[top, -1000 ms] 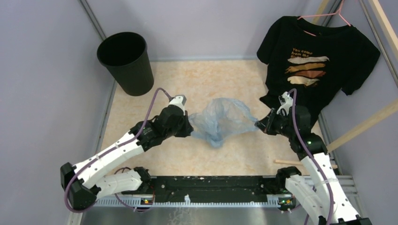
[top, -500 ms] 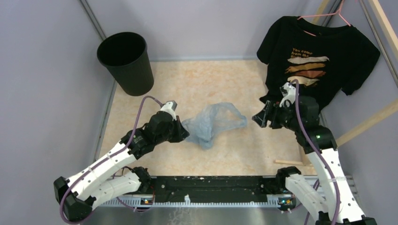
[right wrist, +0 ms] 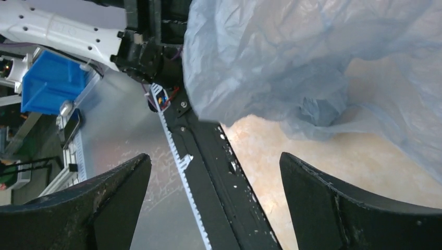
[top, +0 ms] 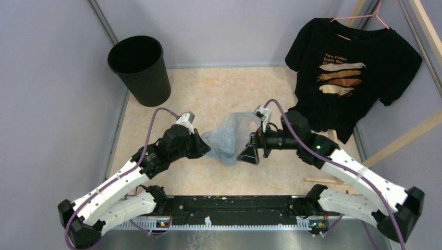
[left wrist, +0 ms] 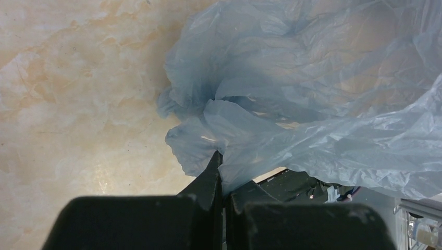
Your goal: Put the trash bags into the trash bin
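Observation:
The light-blue crinkly trash bag [top: 228, 136] hangs bunched over the middle of the marbled table. My left gripper [top: 206, 148] is shut on its left edge; in the left wrist view the film [left wrist: 312, 88] is pinched between the closed fingertips [left wrist: 215, 169]. Beside the bag's right side, my right gripper [top: 248, 154] points left and stands wide open. Its fingers [right wrist: 122, 192] hold nothing, and the bag [right wrist: 281, 57] hangs just ahead of them. Upright at the back left corner stands the round black trash bin [top: 139, 67], far from both grippers.
A black printed T-shirt [top: 350, 73] hangs on a hanger at the back right. Wooden slats [top: 401, 138] lean at the right. The black base rail [top: 234, 203] runs along the near edge. Grey walls close in the left side and the back.
My right gripper opened, let go of the bag and swung left and nearer, to the bag's right side. The bag slumped into a bunch. My left gripper barely moved.

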Action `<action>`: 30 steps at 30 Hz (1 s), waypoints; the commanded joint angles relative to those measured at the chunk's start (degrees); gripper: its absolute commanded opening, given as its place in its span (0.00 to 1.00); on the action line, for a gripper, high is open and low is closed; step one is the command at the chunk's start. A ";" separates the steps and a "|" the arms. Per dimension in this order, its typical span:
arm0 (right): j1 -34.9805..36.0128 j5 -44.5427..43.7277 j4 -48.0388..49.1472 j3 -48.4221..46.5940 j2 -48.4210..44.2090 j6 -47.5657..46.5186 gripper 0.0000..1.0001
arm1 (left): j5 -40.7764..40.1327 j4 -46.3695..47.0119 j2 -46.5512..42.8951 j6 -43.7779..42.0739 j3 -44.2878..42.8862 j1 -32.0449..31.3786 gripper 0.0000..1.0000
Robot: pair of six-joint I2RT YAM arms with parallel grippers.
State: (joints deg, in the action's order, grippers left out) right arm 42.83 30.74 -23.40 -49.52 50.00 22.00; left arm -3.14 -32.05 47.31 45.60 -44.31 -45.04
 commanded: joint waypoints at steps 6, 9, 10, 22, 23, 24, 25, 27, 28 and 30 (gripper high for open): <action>4.39 -11.64 19.39 -6.04 23.51 4.82 0.71 | 2.42 2.13 -0.32 -0.05 -0.40 0.21 0.00; 4.71 -13.32 30.11 -5.15 30.73 10.90 0.43 | 2.83 1.59 -1.23 -0.37 -0.36 0.21 0.00; 5.05 -14.37 32.92 -5.07 33.22 12.89 0.32 | 2.78 1.49 -1.75 -0.45 -0.34 0.21 0.00; 8.50 -31.11 33.55 -16.51 57.78 23.20 0.17 | 0.53 2.45 -6.72 1.32 2.69 0.21 0.00; 8.52 -33.14 32.15 -16.13 57.13 22.51 0.17 | 0.55 2.43 -7.38 1.55 3.07 0.21 0.00; 8.38 -35.12 30.17 -15.70 56.23 21.42 0.17 | 0.70 2.36 -8.18 1.80 3.53 0.21 0.00; 8.24 -37.45 27.95 -15.45 55.27 20.23 0.17 | 0.76 2.22 -8.87 2.11 4.03 0.21 0.00; 8.28 -42.51 22.67 -14.87 52.31 17.75 0.17 | 0.76 2.08 -10.53 2.82 5.00 0.21 0.00; 8.27 -44.75 20.35 -14.24 50.54 16.52 0.17 | 0.72 2.09 -11.28 3.23 5.41 0.21 0.00; 8.23 -49.33 17.11 -12.18 46.54 14.49 0.18 | 0.59 2.10 -12.83 4.25 6.00 0.21 0.00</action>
State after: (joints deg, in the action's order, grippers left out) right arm 51.16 -6.07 1.43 -62.96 105.58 41.32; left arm -1.83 -31.00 37.52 47.64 -39.51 -44.97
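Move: My left hand already pinches the trash bag's edge; the bag's middle hangs about 10 cm ahead of it, 9 cm to its right and 10 cm lower. From my empty, wide-open right hand, that middle is roughly 14 cm ahead, 10 cm left and 17 cm down. The trash bin stands some 34 cm ahead of my left hand, 25 cm to its left, its middle about 5 cm lower. I drive my right hand down some 19 cm, about 16 cm forward and 15 cm left into the loose folds of the trash bag, nearly shutting the fingers on the way; then, down low, I ease it back right about 4 cm, with the wrist swinging clockwise. My left hand keeps its pinch on the edge, rising slightly and drawing back a little. ##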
